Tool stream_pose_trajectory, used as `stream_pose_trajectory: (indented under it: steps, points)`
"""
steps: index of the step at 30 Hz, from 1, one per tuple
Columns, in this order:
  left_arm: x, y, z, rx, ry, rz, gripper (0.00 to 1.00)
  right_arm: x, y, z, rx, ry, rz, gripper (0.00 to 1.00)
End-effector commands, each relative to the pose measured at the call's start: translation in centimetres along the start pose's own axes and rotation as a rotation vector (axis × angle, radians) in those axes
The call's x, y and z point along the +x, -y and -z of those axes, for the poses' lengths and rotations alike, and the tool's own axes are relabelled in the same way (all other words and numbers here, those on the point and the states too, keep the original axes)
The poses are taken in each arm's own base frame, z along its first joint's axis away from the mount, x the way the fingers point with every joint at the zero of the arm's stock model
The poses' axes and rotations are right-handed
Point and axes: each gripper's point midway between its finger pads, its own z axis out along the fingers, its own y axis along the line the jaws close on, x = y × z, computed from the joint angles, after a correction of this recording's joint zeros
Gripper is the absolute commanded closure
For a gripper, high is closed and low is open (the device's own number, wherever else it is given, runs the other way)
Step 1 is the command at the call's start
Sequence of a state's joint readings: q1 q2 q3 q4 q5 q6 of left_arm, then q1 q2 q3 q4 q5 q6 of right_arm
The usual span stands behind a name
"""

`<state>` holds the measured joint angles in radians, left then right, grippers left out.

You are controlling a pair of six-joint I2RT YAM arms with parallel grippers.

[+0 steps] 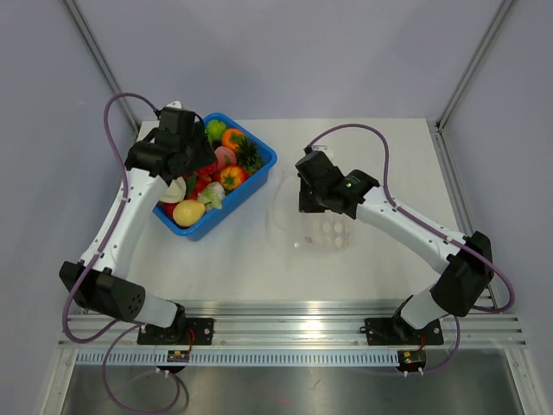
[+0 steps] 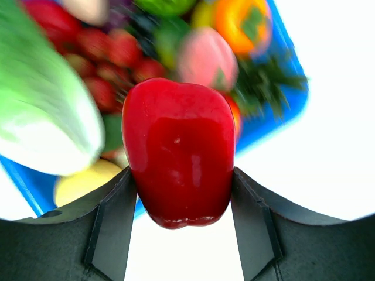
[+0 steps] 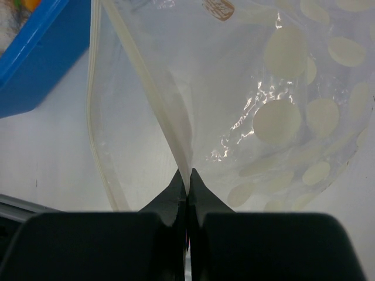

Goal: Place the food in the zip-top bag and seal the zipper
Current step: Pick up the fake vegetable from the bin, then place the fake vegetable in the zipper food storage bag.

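Note:
My left gripper (image 2: 183,199) is shut on a glossy red toy pepper (image 2: 179,158) and holds it above the blue bin (image 1: 259,169) of toy food (image 1: 232,175). From the top view the left gripper (image 1: 192,160) is over the bin's middle. My right gripper (image 3: 188,178) is shut on the zip-top bag's upper mouth edge, pinching the pale zipper strip (image 3: 167,111). The clear dotted bag (image 3: 281,117) lies on the table (image 1: 320,229) with its mouth held open toward the bin. The other zipper strip (image 3: 94,117) curves along the table.
The blue bin (image 3: 35,58) holds several toys: an orange pepper (image 1: 232,139), a yellow lemon (image 1: 188,213), green and white pieces. It sits just left of the bag's mouth. Vertical frame posts stand at the table's far corners (image 1: 471,65).

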<state>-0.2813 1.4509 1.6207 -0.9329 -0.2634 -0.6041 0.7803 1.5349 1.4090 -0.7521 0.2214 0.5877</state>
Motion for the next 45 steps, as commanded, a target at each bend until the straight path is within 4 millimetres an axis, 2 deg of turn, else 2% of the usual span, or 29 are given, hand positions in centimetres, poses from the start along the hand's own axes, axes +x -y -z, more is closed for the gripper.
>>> stream_pose_trajectory:
  steps: [1,3,8,11,14,18,19,21,22,26,29,30,32,33,35,37,39,42,43,45]
  points:
    - [2.0,3.8,2.5,0.241,-0.051,-0.129,1.0,-2.7,-1.5,0.8,-0.055,0.068,-0.026,1.0]
    - [4.0,5.7,4.7,0.38,-0.105,-0.19,1.0,-2.9,-1.7,0.9,-0.061,0.071,-0.027,1.0]
    - [8.3,8.8,8.8,0.661,-0.249,-0.223,1.0,-3.1,-1.9,0.9,-0.065,0.073,-0.032,1.0]
    - [9.6,10.5,11.5,0.819,-0.305,-0.213,1.0,-3.3,-2.0,1.1,-0.071,0.076,-0.038,1.0]
    - [10.5,12.0,12.7,0.912,-0.346,-0.195,1.0,-3.4,-2.2,1.2,-0.079,0.078,-0.048,1.0]
    - [12.6,13.5,11.9,0.932,-0.407,-0.191,1.0,-3.4,-2.5,1.6,-0.097,0.078,-0.06,1.0]
    - [13.2,13.7,11.2,0.916,-0.434,-0.179,1.0,-3.5,-2.5,1.8,-0.101,0.082,-0.064,1.0]
    - [13.7,14.3,10.5,0.92,-0.439,-0.18,1.0,-3.4,-2.5,2.0,-0.102,0.081,-0.067,1.0]
    - [14.0,14.3,9.3,0.887,-0.437,-0.176,1.0,-3.5,-2.5,2.3,-0.108,0.086,-0.07,1.0]
    - [14.7,14.6,7.1,0.842,-0.451,-0.186,1.0,-3.4,-2.3,3.0,-0.115,0.094,-0.081,1.0]
    - [15.4,15.2,6.3,0.845,-0.483,-0.199,1.0,-3.4,-2.1,3.4,-0.118,0.101,-0.086,1.0]
    - [15.5,15.4,6.2,0.847,-0.492,-0.203,0.81,-3.4,-2.0,3.6,-0.119,0.104,-0.088,1.0]
    - [15.6,15.6,6.2,0.858,-0.505,-0.217,0.61,-3.2,-1.9,3.6,-0.119,0.1,-0.089,1.0]
    - [15.7,15.7,6.0,0.852,-0.514,-0.221,0.39,-3.3,-1.9,3.7,-0.12,0.104,-0.09,1.0]
    - [15.2,15.9,6.3,0.858,-0.503,-0.235,0.25,-3.0,-2.0,3.6,-0.122,0.092,-0.089,1.0]
    - [14.8,15.9,6.4,0.858,-0.489,-0.254,0.15,-2.8,-2.1,3.3,-0.125,0.086,-0.09,1.0]
    - [14.1,15.9,7.0,0.853,-0.476,-0.268,0.12,-2.8,-2.2,3.3,-0.133,0.086,-0.092,1.0]
    - [13.6,15.3,7.6,0.839,-0.462,-0.316,0.1,-2.6,-2.1,3.0,-0.128,0.082,-0.089,1.0]
    - [12.8,15.1,8.2,0.836,-0.441,-0.354,0.1,-2.6,-2.0,3.0,-0.127,0.081,-0.087,1.0]
    - [11.4,14.5,8.2,0.799,-0.396,-0.386,0.12,-2.4,-1.9,2.8,-0.123,0.078,-0.083,1.0]
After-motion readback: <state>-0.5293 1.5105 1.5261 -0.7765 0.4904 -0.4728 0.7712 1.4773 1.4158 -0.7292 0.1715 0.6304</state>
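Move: The left hand already holds the red pepper; the open bag mouth lies about 20 cm to its right, 10 cm back and 10 cm lower. The bin's middle is 4 cm ahead, 3 cm left and 13 cm below, and the yellow fruit some 7 cm back, 7 cm left and 13 cm below. From the right hand, still pinching the rim, the mouth's middle is about 5 cm left, level fore and aft, 4 cm lower. Left hand carries the pepper about 20 cm right and 10 back to the bag mouth, dips, opens, lifts. ##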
